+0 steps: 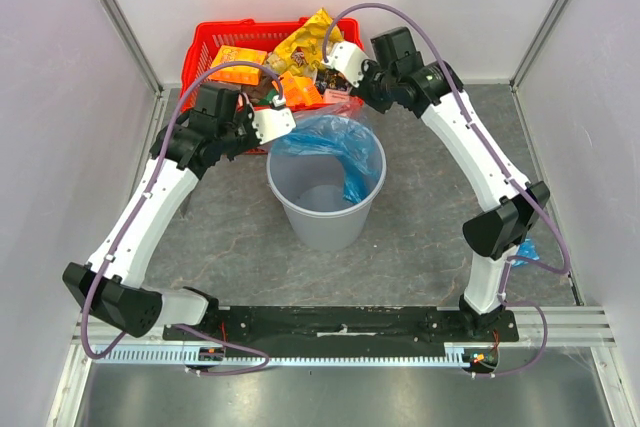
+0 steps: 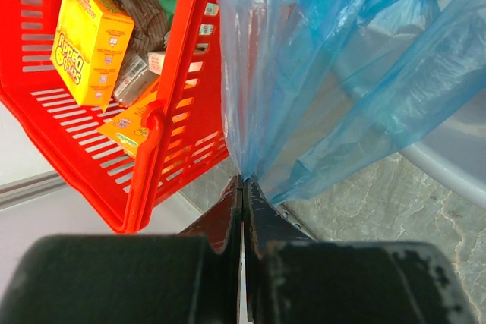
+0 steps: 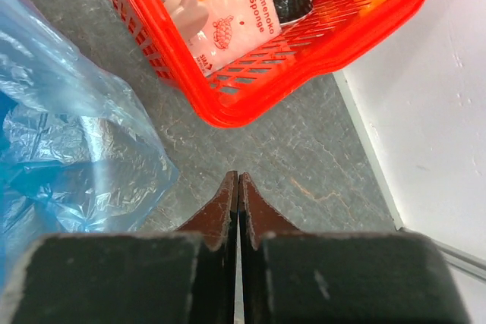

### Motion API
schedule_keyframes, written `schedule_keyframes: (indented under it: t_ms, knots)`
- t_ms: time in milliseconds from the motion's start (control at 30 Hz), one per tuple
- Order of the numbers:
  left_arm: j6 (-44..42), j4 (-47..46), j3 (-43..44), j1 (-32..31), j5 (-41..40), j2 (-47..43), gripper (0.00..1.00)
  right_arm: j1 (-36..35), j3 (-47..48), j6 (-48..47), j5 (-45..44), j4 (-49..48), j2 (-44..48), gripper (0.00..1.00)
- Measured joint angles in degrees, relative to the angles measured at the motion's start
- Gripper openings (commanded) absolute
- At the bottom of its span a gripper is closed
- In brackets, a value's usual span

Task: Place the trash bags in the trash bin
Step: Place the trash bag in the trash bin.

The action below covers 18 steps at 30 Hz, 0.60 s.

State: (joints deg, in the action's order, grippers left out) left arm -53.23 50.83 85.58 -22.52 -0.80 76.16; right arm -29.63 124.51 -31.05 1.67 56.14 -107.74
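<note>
A bright-blue trash bag point(image 1: 335, 142) is draped over the back rim of the round grey trash bin point(image 1: 322, 209), with a strip hanging down inside. My left gripper point(image 1: 288, 130) is at the bin's back left rim, shut on an edge of this bag; the left wrist view shows the film point(image 2: 326, 73) pinched at the fingertips of that gripper point(image 2: 243, 181), beside the bin's rim point(image 2: 448, 165). My right gripper point(image 3: 238, 177) is shut and holds nothing. It hovers over bare table between bag point(image 3: 68, 149) and basket. A small blue scrap point(image 1: 527, 250) lies by the right arm.
A red mesh basket point(image 1: 215, 42) point(image 2: 175, 111) full of snack packets and boxes stands right behind the bin, close to both grippers point(image 3: 250, 89). White walls enclose the grey table on the left, back and right.
</note>
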Motion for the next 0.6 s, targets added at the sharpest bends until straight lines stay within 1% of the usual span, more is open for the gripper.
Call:
schedule_keyframes:
  t_ms: [67, 133, 167, 367, 467, 600]
  knots:
    - [0.0, 0.1, -0.1, 0.0, 0.9, 0.0, 0.02, -0.1, -0.4, 0.4, 0.0, 0.0, 0.0, 0.22]
    - [0.0, 0.1, -0.1, 0.0, 1.4, 0.0, 0.02, -0.2, -0.4, 1.2, 0.0, 0.0, 0.0, 0.3]
    - [0.0, 0.1, -0.1, 0.0, 1.6, 0.0, 0.02, -0.2, -0.4, 1.8, 0.0, 0.0, 0.0, 0.33]
    - [0.1, 0.1, -0.1, 0.0, 2.5, 0.2, 0.02, -0.2, -0.4, 4.1, -0.9, 0.1, 1.2, 0.41]
    - [0.1, 0.1, -0.1, 0.0, 2.6, 0.5, 0.02, -0.2, -0.4, 5.2, -1.1, 0.4, 3.5, 0.45]
    - [0.2, 0.1, -0.1, -0.1, 2.5, 1.3, 0.02, -0.1, -0.4, 7.2, 1.4, 1.2, 7.5, 0.52]
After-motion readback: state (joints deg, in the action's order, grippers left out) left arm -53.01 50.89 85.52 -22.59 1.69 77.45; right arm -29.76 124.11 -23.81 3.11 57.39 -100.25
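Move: The bag, already draped over the bin with its edge in the left fingers, has its middle about 7 cm back, 7 cm to the left and 5 cm below the shut, empty right hand. The bin's middle is some 12 cm back, 8 cm left and 17 cm down from that hand, the basket's about 8 cm ahead and 19 cm left, 20 cm lower. From the left hand, the bag's middle lies roughly 13 cm right, 1 cm back and 4 cm lower. Beside the bag the empty right hand opens halfway, rising 5 cm and drawing 3.5 back; the left keeps pinching. ##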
